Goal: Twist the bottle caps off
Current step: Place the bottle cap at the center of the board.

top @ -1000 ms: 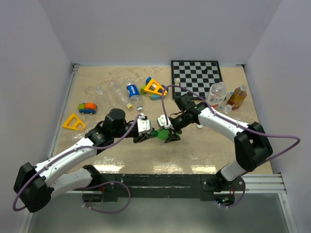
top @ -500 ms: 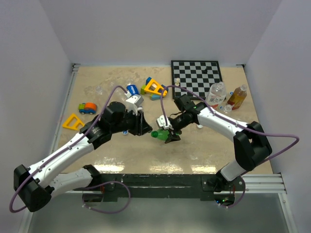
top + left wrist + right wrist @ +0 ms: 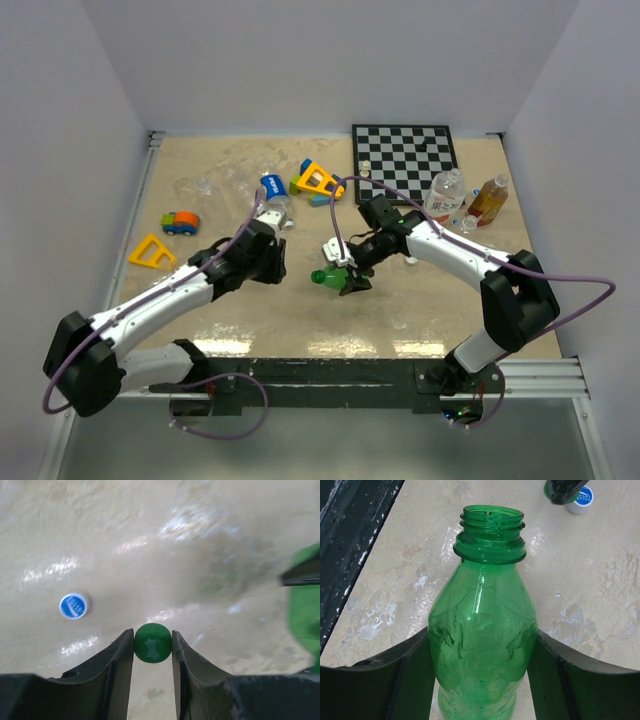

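My left gripper [image 3: 153,647] is shut on a green bottle cap [image 3: 153,642], pinched between its fingertips well above the table. In the top view the left gripper [image 3: 270,260] hangs left of the green bottle [image 3: 325,276], apart from it. My right gripper [image 3: 482,632] is shut on that green bottle [image 3: 482,650] around its body. Its threaded neck [image 3: 492,530] is bare and open, pointing toward the left arm. A blue and white cap [image 3: 73,605] lies loose on the table near the left gripper, and it also shows in the right wrist view [image 3: 582,499].
A chessboard [image 3: 405,160] lies at the back right, with a clear bottle [image 3: 445,192] and an amber bottle [image 3: 488,200] beside it. A blue-labelled clear bottle [image 3: 272,187] and toy blocks [image 3: 318,182] sit behind the grippers. A toy car [image 3: 181,222] and yellow triangle [image 3: 151,252] lie left.
The left gripper has pulled off the bottle's neck and swung left and back with the green cap in it. The right gripper and bottle have stayed put.
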Robot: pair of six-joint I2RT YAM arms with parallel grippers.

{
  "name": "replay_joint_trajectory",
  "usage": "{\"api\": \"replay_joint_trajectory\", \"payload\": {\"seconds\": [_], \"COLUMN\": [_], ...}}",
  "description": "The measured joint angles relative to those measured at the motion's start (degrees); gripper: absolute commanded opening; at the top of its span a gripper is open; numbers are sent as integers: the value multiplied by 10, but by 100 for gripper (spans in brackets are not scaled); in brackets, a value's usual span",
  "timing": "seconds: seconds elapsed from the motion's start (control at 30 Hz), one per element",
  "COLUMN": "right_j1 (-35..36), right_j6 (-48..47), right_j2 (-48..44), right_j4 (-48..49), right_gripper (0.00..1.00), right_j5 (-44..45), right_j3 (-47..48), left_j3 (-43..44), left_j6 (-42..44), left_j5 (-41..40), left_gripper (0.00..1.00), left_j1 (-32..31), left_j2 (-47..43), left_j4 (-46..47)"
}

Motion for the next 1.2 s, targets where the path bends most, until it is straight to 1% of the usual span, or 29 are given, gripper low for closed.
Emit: {"api": "replay_joint_trajectory", "payload": {"seconds": [0.17, 0.3, 0.57, 0.63, 0.8, 0.93, 1.03, 1.2], "right_j1": [0, 0, 0, 0, 0, 0, 0, 0], "right_j6": [0, 0, 0, 0, -2, -2, -2, -2], "right_j2": [0, 0, 0, 0, 0, 0, 0, 0], "right_j4": [-2, -2, -3, -4, -4, -5, -6, -7], "right_gripper": [0, 0, 0, 0, 0, 0, 0, 0], "right_j5": [0, 0, 0, 0, 0, 0, 0, 0], "right_j3": [0, 0, 0, 0, 0, 0, 0, 0], "left_j3": [-18, -18, -18, -18, -18, -18, -18, -17], "left_j6": [0, 0, 1, 2, 5, 5, 6, 7], "left_j5": [-71, -105, -121, -120, -120, -121, -121, -120], "left_gripper": [0, 0, 0, 3, 23, 48, 57, 64], "left_j1": [0, 1, 3, 3, 7, 10, 11, 13], "left_j2": [87, 123, 163, 163, 164, 165, 165, 151], "left_j4": [-24, -17, -7, -4, -2, -2, -3, -9]}}
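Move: The spot for the held green cap is bare table about 5 cm to the left hand's left, 1 cm ahead and some 10 cm below. The blue-topped white cap stands 3 cm ahead of that spot and 2 cm to its left. The green bottle, in the right gripper, is about 13 cm to the left hand's right, level in height and reach. From the right hand, the spot lies some 22 cm left, 3 cm ahead and 9 cm below. Lower the left gripper about 9 cm with the green cap still pinched, swinging it some 5 cm left, away from the bottle, while the hand rolls about 20 degrees, left side up, to point more steeply down. Pause beside the blue-topped cap, then open the fingers to let the green cap go and begin to lift slightly. Keep the right gripper still, holding the green bottle. ##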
